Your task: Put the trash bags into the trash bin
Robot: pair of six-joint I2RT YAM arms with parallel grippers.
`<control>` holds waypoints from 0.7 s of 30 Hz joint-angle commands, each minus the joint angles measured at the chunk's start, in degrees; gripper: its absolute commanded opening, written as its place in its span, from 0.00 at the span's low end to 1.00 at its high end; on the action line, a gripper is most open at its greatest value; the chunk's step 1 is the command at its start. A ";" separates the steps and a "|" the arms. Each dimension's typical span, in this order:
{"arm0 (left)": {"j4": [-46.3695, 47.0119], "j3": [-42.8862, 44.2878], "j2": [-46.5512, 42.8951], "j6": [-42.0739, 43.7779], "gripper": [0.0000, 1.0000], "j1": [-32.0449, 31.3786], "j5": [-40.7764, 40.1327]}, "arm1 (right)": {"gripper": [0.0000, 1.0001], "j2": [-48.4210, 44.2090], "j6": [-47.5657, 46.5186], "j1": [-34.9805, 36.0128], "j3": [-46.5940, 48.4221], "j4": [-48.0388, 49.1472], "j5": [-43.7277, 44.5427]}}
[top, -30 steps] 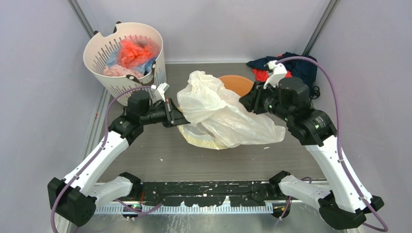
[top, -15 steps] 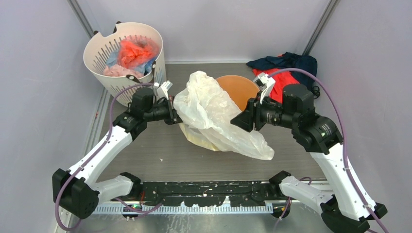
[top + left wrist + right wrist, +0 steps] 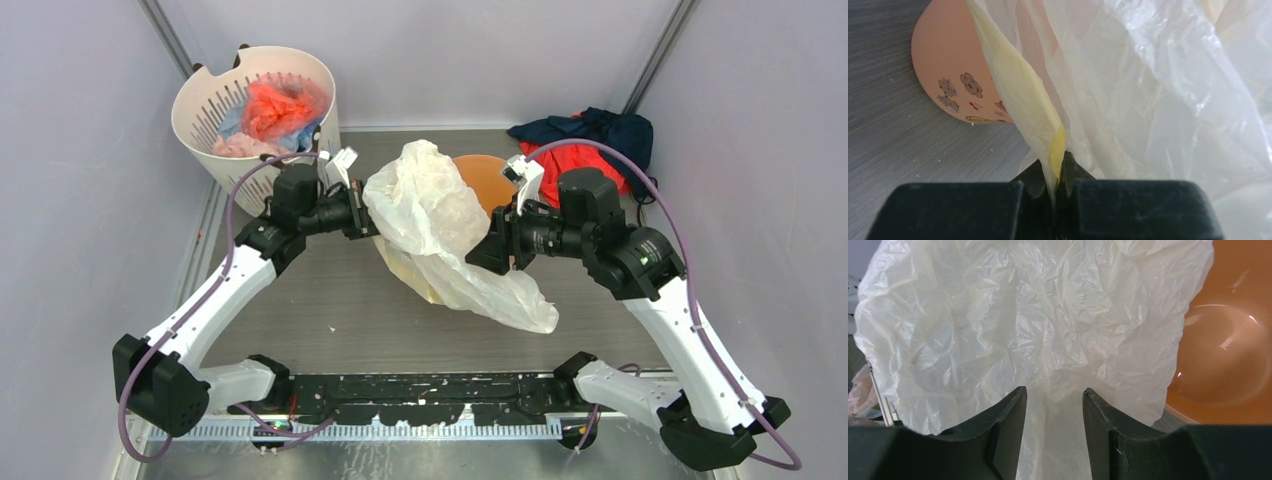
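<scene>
The trash bag (image 3: 440, 235) is a wrinkly, translucent pale-yellow film, lifted in the middle of the table with its tail trailing toward the near right. It drapes over the left part of the orange trash bin (image 3: 492, 180). My left gripper (image 3: 368, 218) is shut on a folded edge of the trash bag (image 3: 1055, 160), and the bin's printed side (image 3: 948, 65) lies just beyond it. My right gripper (image 3: 1054, 395) stands open against the bag's right side, with the trash bag (image 3: 1023, 315) filling the gap between its fingers and the bin's inside (image 3: 1228, 355) at right.
A white slotted basket (image 3: 255, 110) holding red, pink and blue plastic bundles stands at the back left, close to my left arm. A red and navy cloth heap (image 3: 590, 140) lies at the back right, behind my right arm. Grey walls enclose the table.
My right gripper has swung left from the bin to the bag and opened wider. My left gripper has drawn the pinched bag edge toward the back of the table.
</scene>
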 commanded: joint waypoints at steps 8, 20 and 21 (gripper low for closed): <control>5.39 3.61 1.38 -0.11 0.03 0.32 1.56 | 0.18 3.19 -2.15 7.68 2.85 -0.80 9.27; 0.73 4.11 -1.15 2.49 0.03 0.61 0.52 | 0.01 -5.07 2.26 8.05 6.83 8.86 23.24; 0.47 4.19 -1.37 2.59 0.03 0.75 0.54 | 0.01 -6.22 2.45 8.03 7.22 9.87 24.93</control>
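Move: The half-open right fingers stand right at the loose side of the white trash bag, whose middle lies about 6 cm to their left, 4 cm ahead and 5 cm below. The orange trash bin is some 18 cm ahead, level sideways and 21 cm down; the left gripper about 23 cm left, 9 cm ahead and 6 cm lower. From the left hand, which already grips the bag's rim, the bag's middle is 17 cm right, 5 cm back, roughly level. Down about 2.5 cm and slightly to its left goes the right hand, its fingers shutting from half open to pinch the near side of the bag. Then it turns back, rising about 5 cm and easing right, away from the left hand, while the wrist swings some 10 degrees, partly clockwise. The left hand stays put and keeps its pinch on the rim. ##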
